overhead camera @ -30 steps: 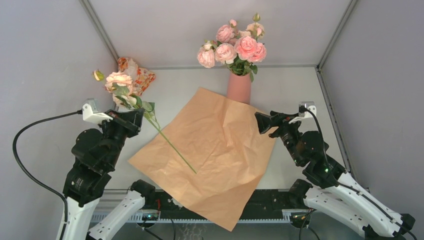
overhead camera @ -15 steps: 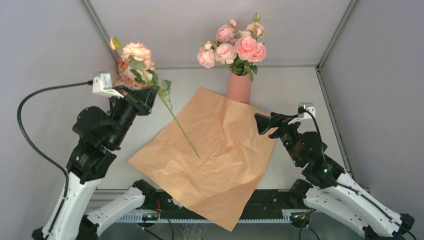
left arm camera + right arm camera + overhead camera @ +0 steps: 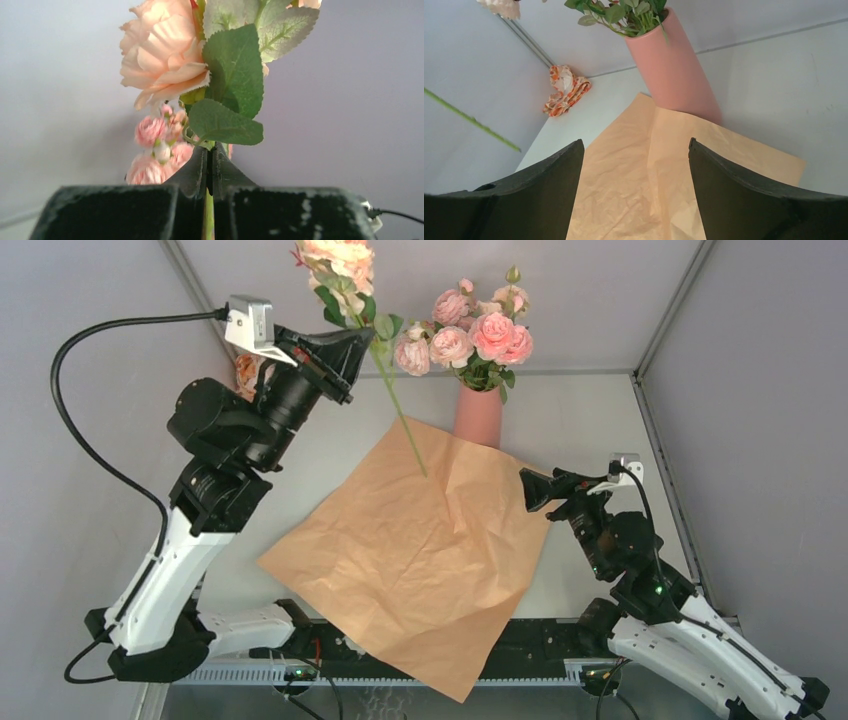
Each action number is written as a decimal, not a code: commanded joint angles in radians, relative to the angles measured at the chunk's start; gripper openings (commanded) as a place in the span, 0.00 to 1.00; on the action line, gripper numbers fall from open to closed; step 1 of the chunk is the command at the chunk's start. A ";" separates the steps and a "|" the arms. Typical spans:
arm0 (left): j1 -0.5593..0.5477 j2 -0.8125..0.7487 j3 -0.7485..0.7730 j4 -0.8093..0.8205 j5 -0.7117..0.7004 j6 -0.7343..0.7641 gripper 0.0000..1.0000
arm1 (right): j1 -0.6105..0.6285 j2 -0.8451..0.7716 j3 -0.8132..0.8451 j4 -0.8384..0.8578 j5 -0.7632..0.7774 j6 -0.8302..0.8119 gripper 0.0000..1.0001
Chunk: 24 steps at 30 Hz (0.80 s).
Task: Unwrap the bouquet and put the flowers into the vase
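Note:
My left gripper (image 3: 360,337) is raised high at the back left, shut on the thin green stem of one peach flower (image 3: 338,254). Its stem (image 3: 405,430) slants down over the paper. In the left wrist view the jaws (image 3: 210,165) pinch the stem just under the leaves and the bloom (image 3: 161,55). The salmon-pink vase (image 3: 478,416) stands at the back centre holding several pink flowers (image 3: 468,332). No wrapped bouquet shows; a tan paper sheet (image 3: 420,550) lies spread flat. My right gripper (image 3: 527,488) hovers open at the paper's right edge, empty (image 3: 635,145), facing the vase (image 3: 674,70).
A small orange-and-white floral bundle (image 3: 566,90) lies at the back left corner, mostly hidden behind the left arm in the top view. Grey walls enclose the table on three sides. The paper (image 3: 639,175) reaches the vase's foot and overhangs the near edge.
The left arm has risen and swung toward the back centre, carrying the flower up and closer to the vase. The right gripper has opened slightly wider and shifted a little toward the near edge.

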 commanded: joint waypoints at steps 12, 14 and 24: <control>-0.231 0.295 0.285 0.367 -0.252 0.439 0.00 | -0.039 -0.026 -0.016 -0.001 0.013 -0.021 0.87; -0.238 0.340 0.310 0.396 -0.283 0.467 0.00 | -0.050 -0.028 -0.016 -0.002 0.006 -0.022 0.87; -0.255 0.489 0.342 0.620 -0.441 0.624 0.00 | -0.131 -0.012 -0.016 0.022 -0.073 -0.037 0.87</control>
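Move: The left hand, holding the rose stem high up, has the vase about 24 cm ahead and 15 cm to its right, its middle some 46 cm lower. The flowers already in the vase stand about 24 cm ahead and 12 cm right, 22 cm lower; the brown paper lies almost underneath, 2 cm ahead and 2 cm right, 58 cm down. From the idle right hand the vase is roughly 27 cm ahead, 7 cm left and 18 cm lower. Still pinching the rose stem in shut fingers, the left hand carries it towards the vase: first up about 8 cm, then in an arc to the right and forward, sinking again, for a net 11 cm right and 7 cm forward. Its fingers tip up some 15 degrees and turn about as much counter-clockwise. The open right hand eases 2 cm to the right. ##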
